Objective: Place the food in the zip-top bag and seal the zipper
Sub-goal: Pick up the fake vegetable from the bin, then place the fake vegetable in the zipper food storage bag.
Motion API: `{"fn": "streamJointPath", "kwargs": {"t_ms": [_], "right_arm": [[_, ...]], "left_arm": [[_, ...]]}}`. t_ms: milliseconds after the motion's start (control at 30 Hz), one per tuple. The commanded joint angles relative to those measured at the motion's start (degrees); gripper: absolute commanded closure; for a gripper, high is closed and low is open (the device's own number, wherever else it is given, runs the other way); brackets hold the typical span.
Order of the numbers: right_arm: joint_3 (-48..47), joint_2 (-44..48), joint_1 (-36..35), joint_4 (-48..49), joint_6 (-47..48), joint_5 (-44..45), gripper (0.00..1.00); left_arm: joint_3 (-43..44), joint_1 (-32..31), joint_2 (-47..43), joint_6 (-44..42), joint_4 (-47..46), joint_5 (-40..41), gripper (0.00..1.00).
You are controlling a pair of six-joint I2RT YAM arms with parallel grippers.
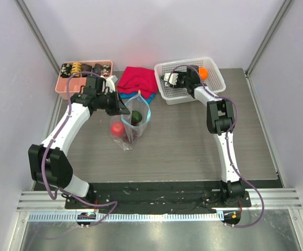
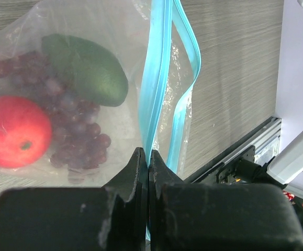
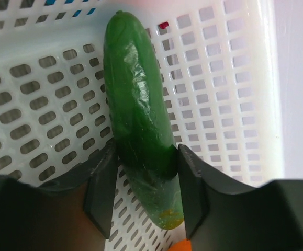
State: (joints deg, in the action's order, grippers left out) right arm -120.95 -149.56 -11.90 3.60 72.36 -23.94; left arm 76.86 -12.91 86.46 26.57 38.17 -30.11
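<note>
The clear zip-top bag [image 1: 126,137] stands at mid-table with its mouth open. Inside lie a red tomato [image 2: 12,130], a purple grape bunch [image 2: 73,125] and a green avocado-like piece [image 2: 86,68]. My left gripper [image 2: 148,157] is shut on the near side of the blue zipper [image 2: 159,78] and holds that edge up. My right gripper [image 3: 146,162] is down in the white mesh basket [image 3: 219,78], its fingers pressed against both sides of the green cucumber [image 3: 138,120], which lies on the basket floor. An orange [image 1: 203,73] sits at the basket's right end.
A pink divided tray [image 1: 67,89] with rolled-up socks stands at the back left. A red cloth over a blue one [image 1: 138,78] lies between the tray and the basket. Grey walls close in both sides of the table.
</note>
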Motion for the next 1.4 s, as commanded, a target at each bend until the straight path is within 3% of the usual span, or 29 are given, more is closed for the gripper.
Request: {"fn": "streamJointPath", "kwargs": {"t_ms": [0, 200, 733, 867, 900, 967, 1000, 1067, 1100, 1200, 1367], "right_arm": [[-1.1, -1.0, -0.3, 3.2, 0.8, 0.9, 0.65], [7.0, 6.6, -0.2, 10.7, -3.2, -0.2, 0.99], [17.2, 27.5, 2.9, 12.3, -26.5, -7.3, 0.99], [14.2, 32.7, 3.6, 11.5, -51.6, -8.3, 0.99], [13.4, 34.0, 3.6, 10.0, -64.3, -8.8, 0.99], [11.9, 36.8, 3.3, 9.7, -78.3, -10.5, 0.99], [11.9, 37.7, 2.6, 9.7, -89.7, -10.9, 0.99], [14.9, 40.9, 1.7, 11.1, -102.1, -10.2, 0.99], [17.2, 42.2, 0.7, 15.0, -113.8, -9.5, 0.99], [32.2, 48.8, -2.9, 21.8, -127.8, -4.7, 0.99], [40.8, 57.3, -12.9, 15.4, -127.9, 9.3, 0.99]], "left_arm": [[0.0, 0.6, 0.1, -0.6, -1.2, -1.3, 1.0], [0.4, 0.9, 0.0, -0.9, -1.0, -1.4, 1.0], [0.5, 0.9, -0.9, -1.8, -1.3, -0.6, 1.0], [0.7, 0.8, -1.6, -0.7, -2.0, -0.5, 1.0], [0.8, 0.9, -1.7, -0.6, -1.6, -0.7, 1.0], [0.7, 1.0, -2.2, -0.2, -1.4, -1.3, 1.0], [0.4, 1.0, -2.2, 0.0, -1.7, -1.8, 1.0], [-0.2, 1.4, -2.4, 1.4, -2.1, -2.9, 1.0], [-0.4, 1.6, -2.4, 2.1, -2.7, -3.4, 1.0], [-1.4, 2.5, -2.9, 4.4, -4.8, -5.1, 1.0], [-1.5, 2.8, -3.2, 6.2, -6.2, -6.0, 1.0]]}}
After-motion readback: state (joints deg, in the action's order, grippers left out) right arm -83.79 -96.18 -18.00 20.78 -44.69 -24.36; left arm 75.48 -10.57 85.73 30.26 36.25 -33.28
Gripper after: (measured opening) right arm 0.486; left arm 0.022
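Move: The right fingers already pinch the cucumber low in the bin. The open mouth of the zip-top bag lies about 28 cm back, 22 cm to the left and some 12 cm higher. The orange sits about 15 cm to this hand's right and 3 cm ahead; the red cloth lies roughly 24 cm to its left, level with it. From the left gripper, still pinching the rim, the bag mouth's middle is about 5 cm to the right. Keep the right gripper's pinch on the cucumber and lift it clear of the bin, easing back a little at first, then rising fast by about 32 cm. Draw back some 21 cm and finally swing left towards the bag, rolling the wrist about 100 degrees, left side rising, so the cucumber's left end comes up and the fingers point roughly level. ##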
